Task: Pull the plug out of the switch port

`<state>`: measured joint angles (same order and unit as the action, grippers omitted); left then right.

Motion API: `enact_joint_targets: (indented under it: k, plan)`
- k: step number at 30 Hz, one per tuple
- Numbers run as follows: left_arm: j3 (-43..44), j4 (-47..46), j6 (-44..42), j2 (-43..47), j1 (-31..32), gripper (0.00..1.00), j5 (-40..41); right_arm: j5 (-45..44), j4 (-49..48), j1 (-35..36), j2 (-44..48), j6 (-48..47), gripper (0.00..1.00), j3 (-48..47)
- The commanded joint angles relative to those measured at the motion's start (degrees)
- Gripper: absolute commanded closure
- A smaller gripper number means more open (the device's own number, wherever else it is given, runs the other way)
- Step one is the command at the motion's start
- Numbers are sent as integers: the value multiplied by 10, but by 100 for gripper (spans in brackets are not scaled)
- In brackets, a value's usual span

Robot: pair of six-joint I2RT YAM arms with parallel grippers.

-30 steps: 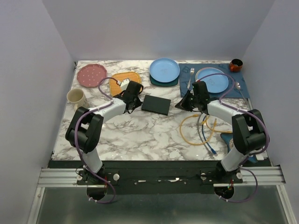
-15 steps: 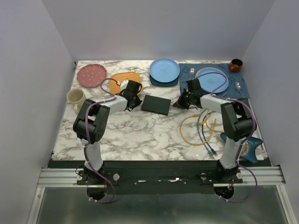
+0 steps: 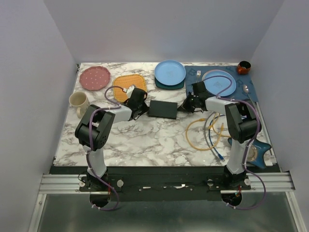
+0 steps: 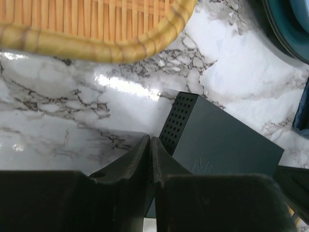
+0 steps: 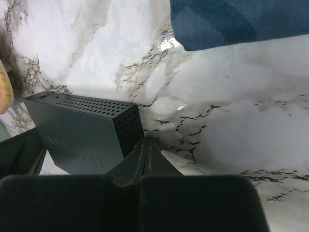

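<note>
The switch [image 3: 162, 109] is a flat black box lying mid-table, level with the table's front edge. My left gripper [image 3: 143, 109] stands at its left end, shut and holding nothing. In the left wrist view the gripper's tip [image 4: 150, 140] rests against the perforated corner of the switch [image 4: 217, 140]. My right gripper [image 3: 183, 108] is at the right end, also shut and holding nothing. In the right wrist view the right gripper [image 5: 146, 141] touches the perforated end wall of the switch [image 5: 82, 130]. The port shows in no view. No cable reaches the switch.
Loose yellow, grey and blue cables [image 3: 206, 134] lie front right. An orange wicker tray [image 3: 129, 82], a pink plate [image 3: 94, 77] and a cup [image 3: 78, 100] sit to the left. Blue plates [image 3: 170, 72] and a blue placemat [image 3: 244, 92] sit behind.
Both grippers have closed in on the ends of the switch. The switch has turned from a slant to level. Both arms have come down lower.
</note>
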<state>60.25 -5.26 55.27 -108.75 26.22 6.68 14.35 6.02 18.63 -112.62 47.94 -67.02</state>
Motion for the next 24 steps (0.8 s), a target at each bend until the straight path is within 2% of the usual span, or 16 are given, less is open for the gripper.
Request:
enact_joint_targets:
  k: [1,17,20,21,24]
  plan:
    - [-69,-23,21,42,28,78,-44,27,-16,19,-1,-10,99,38]
    - [-228,-36,44,201,60,79,-14,26,-97,98,105,18,99,207]
    - [-240,-1,37,234,60,80,28,-11,-81,97,130,8,100,206]
    - [-222,44,17,243,60,80,51,-21,-76,96,143,-4,99,202]
    - [-167,157,-6,274,60,69,140,-73,-35,96,201,-35,98,189]
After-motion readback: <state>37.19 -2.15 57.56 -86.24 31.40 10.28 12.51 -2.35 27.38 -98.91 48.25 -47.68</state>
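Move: The switch lies flat between the hands, its middle about 8 cm to the right of the left hand and about 8 cm to the left of the right hand, level with both in reach and height. The woven tray is some 14 cm ahead of the left hand and 10 cm to its left. From the right hand, the blue plate is about 24 cm ahead and 5 cm left, and the loose yellow cable about 15 cm back and 13 cm right. With the switch still held end to end between the two hands, both draw back level over the table towards the robot, the left about 11 cm and the right about 9 cm, both bearing some 3 cm to the left as they go, mostly in the later part. The left fingers stay slightly open against the perforated left end and the shut right fingers stay on the right end, the right hand turning roughly 5 degrees counter-clockwise while the left keeps its tilt. ##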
